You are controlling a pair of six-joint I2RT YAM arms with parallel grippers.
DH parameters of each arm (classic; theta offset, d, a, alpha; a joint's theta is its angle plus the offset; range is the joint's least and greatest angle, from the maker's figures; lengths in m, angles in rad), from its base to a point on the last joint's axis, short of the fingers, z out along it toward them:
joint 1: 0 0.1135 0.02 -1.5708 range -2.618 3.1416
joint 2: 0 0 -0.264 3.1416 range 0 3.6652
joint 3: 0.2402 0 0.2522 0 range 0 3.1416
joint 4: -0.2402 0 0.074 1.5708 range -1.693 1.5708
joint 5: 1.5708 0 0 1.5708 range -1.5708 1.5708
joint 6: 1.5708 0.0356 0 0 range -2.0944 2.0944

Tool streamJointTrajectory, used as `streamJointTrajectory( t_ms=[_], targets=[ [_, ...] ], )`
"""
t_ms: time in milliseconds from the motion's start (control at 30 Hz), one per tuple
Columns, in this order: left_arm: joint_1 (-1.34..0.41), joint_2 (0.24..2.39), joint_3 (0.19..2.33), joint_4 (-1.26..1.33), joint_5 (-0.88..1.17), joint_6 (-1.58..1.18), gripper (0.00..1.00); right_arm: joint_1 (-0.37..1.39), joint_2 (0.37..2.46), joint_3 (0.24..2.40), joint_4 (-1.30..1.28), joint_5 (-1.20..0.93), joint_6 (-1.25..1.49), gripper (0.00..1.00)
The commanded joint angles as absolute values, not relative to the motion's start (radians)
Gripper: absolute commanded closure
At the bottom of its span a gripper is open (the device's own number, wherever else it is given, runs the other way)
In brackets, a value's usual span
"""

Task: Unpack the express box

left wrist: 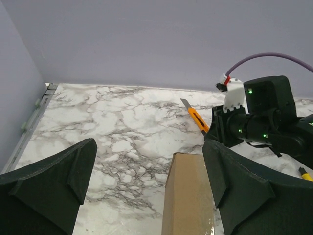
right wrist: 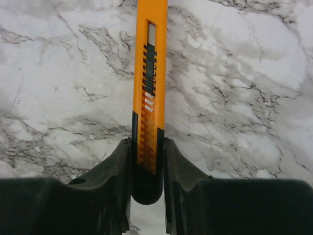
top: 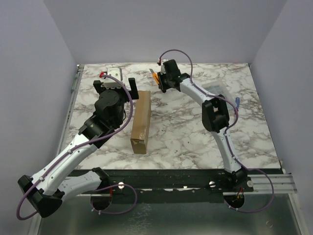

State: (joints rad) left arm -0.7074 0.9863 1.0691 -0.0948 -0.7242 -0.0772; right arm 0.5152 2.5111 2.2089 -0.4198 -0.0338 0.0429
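Note:
The express box [top: 141, 120], plain brown cardboard, stands on its long edge left of the table's middle. In the left wrist view its far end [left wrist: 188, 196] shows between my fingers, close to the right one. My left gripper [top: 115, 84] hovers open by the box's far end, touching nothing [left wrist: 146, 147]. An orange utility knife [right wrist: 149, 88] is held over the marble at the back [top: 154, 76], blade pointing away [left wrist: 198, 119]. My right gripper [right wrist: 147, 144] is shut on the knife's black rear end [top: 164, 81].
A clear plastic item [top: 215, 89] lies at the back right, partly under the right arm, with a small pen-like object [top: 237, 102] beside it. Purple walls close in the back and sides. A metal rail [top: 73, 83] runs along the left edge.

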Motion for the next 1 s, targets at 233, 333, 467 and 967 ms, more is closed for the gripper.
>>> streamJointTrajectory(
  t_ms=[233,333,467,967],
  targets=[
    [-0.680,0.974,1.059,-0.053,-0.711,-0.097,0.01,0.517,2.119,1.872,-0.325,0.056,0.101,0.99],
    [-0.676,0.975,1.054,-0.052,-0.687,-0.109,0.01,0.517,1.998,1.708,-0.293,0.069,0.122,0.99],
    [-0.674,0.983,1.051,-0.053,-0.661,-0.120,0.01,0.517,1.830,1.488,-0.255,0.098,0.146,0.99],
    [-0.649,1.026,1.152,-0.173,-0.276,-0.347,0.01,0.517,1.128,0.919,-0.206,0.207,0.230,0.99]
  ],
)
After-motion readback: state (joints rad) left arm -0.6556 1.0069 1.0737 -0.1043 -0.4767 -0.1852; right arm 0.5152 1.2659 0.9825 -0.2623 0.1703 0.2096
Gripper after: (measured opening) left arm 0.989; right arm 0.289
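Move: The right hand grips the utility knife by its rear end. From it, the middle of the box standing on its long side is about 26 cm back, 10 cm left and 6 cm higher; the yellow screwdriver lies some 7 cm back and 25 cm right, the clear organizer about 3 cm back and 32 cm right. From the open left hand, the box's middle is about 3 cm back, 6 cm right and 25 cm below, the knife's roughly 32 cm ahead, 13 cm right and 32 cm below. Keep the utility knife gripped and raise the right hand, then sweep it about 20 cm back and 15 cm right, out to the box's right side, dipping slightly midway and ending some 13 cm higher, turned about 15 degrees clockwise. Leave the left fingers open above the box; after a slight drift left, shift that hand about 4 cm right, turning it roughly 10 degrees clockwise. ##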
